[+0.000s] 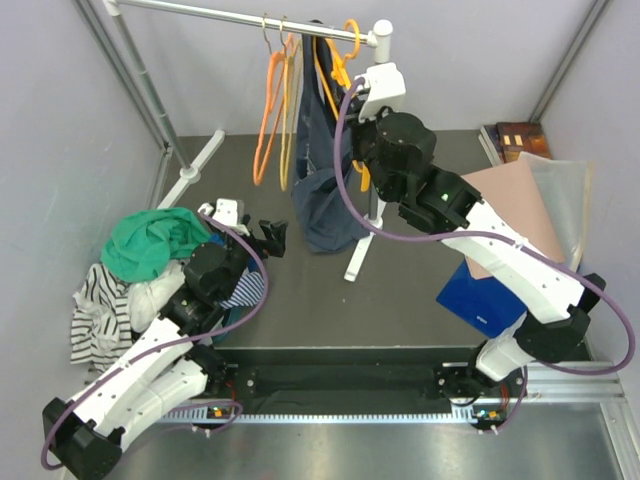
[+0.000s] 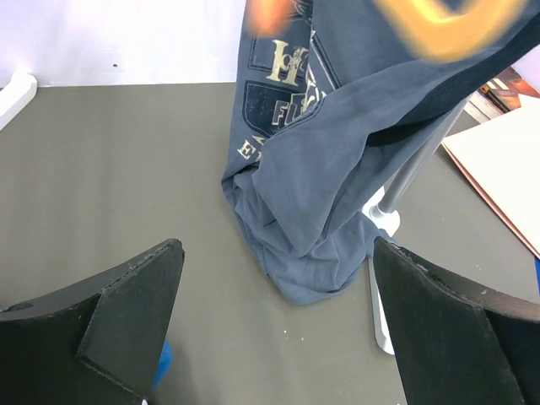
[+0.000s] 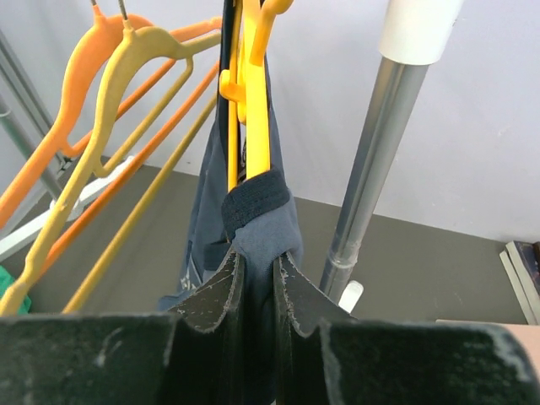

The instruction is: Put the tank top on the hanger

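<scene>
The dark navy tank top (image 1: 322, 190) hangs from the rack with its hem bunched on the floor; pale lettering shows on the tank top (image 2: 312, 194) in the left wrist view. The amber hanger (image 1: 343, 58) hangs on the rail above it. In the right wrist view the hanger (image 3: 250, 101) runs down into the cloth, and my right gripper (image 3: 258, 263) is shut on a thick fold of the tank top (image 3: 263, 219) just below it. My right gripper (image 1: 350, 97) is high up by the rail. My left gripper (image 1: 266, 236) is low and left of the cloth, and my left gripper (image 2: 277, 246) is open and holds nothing.
An orange hanger (image 1: 266, 120) and a tan one (image 1: 288, 110) hang left of the tank top. The rack's pole (image 3: 371, 169) and white foot (image 1: 360, 252) stand close by. A green garment (image 1: 150, 242) and striped cloth (image 1: 95, 315) lie left; a blue box (image 1: 482, 295) and pink board (image 1: 512, 210) lie right.
</scene>
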`<move>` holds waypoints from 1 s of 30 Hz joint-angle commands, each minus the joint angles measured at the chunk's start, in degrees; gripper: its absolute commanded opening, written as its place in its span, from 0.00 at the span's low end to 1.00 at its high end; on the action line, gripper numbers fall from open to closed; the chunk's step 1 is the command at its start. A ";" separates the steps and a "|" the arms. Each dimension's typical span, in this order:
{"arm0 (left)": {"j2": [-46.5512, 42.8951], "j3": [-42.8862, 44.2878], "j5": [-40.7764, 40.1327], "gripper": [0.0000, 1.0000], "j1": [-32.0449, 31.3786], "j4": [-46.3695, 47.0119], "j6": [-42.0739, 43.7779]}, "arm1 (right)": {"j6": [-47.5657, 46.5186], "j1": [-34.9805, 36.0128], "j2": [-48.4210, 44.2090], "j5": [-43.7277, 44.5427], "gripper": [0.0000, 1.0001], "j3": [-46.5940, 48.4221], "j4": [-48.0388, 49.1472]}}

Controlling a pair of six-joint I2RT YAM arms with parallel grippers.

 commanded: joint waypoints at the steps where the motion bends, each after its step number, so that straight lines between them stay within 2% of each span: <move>1: -1.00 -0.30 -0.49 0.99 0.03 0.82 0.67 | 2.45 -2.01 -1.70 -1.51 0.00 1.28 2.07; 15: -1.09 -0.12 -0.67 0.99 0.12 0.38 0.59 | 6.58 -4.47 -5.39 -4.24 0.00 -5.13 1.19; 18: -1.09 -0.12 -0.75 0.99 0.03 0.29 0.59 | 7.20 -4.30 -6.80 -5.12 0.19 -6.28 1.37; 19: -1.18 -0.12 -0.67 0.99 0.11 0.21 0.59 | 7.29 -4.30 -7.15 -5.99 0.31 -6.46 1.45; 21: -1.09 -0.03 -0.75 0.99 0.11 0.29 0.58 | 7.29 -4.30 -8.29 -6.96 0.42 -7.25 1.98; 22: -1.09 -0.03 -0.75 0.99 0.03 0.21 0.59 | 7.29 -4.30 -8.82 -7.92 0.52 -7.60 2.24; 24: -1.09 0.05 -1.02 0.99 0.03 0.20 0.67 | 6.76 -4.38 -9.79 -8.80 0.60 -8.65 3.30; 25: -1.18 0.05 -1.10 0.99 0.03 0.12 0.67 | 6.50 -4.21 -10.22 -9.59 0.68 -9.01 3.65; 27: -1.18 -0.03 -1.28 0.99 0.11 0.03 0.67 | 5.97 -4.30 -10.93 -10.39 0.73 -9.79 4.27; 28: -1.09 0.05 -1.28 0.99 0.03 0.03 0.67 | 5.80 -4.30 -11.19 -11.26 0.81 -10.15 4.53; 30: -1.09 0.05 -1.63 0.99 0.03 -0.06 0.67 | 5.53 -4.38 -12.16 -12.14 0.87 -11.29 5.50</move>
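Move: The right hand grips the tank top and hanger by one shoulder. The rail spot for its hook lies about 13 cm ahead, 2 cm left and 12 cm above. The rack's right post top stands some 12 cm ahead, 4 cm right and 12 cm up; two empty hangers hang roughly 10 cm ahead, 10 cm left and 5 cm higher. From the idle left hand, that rail spot is about 19 cm ahead, 12 cm right and 30 cm up. Keeping its pinch on the shoulder of the tank top and hanger, the right hand eases about 1.5 cm forward and 1 cm right while sinking some 2 cm, to settle the hook down over the rail just left of the right post. It then draws back about 3 cm and a little further right, opening its fingers wide to let go of the cloth and hanger as it goes, rising about 1 cm and rolling slightly, left side up. ##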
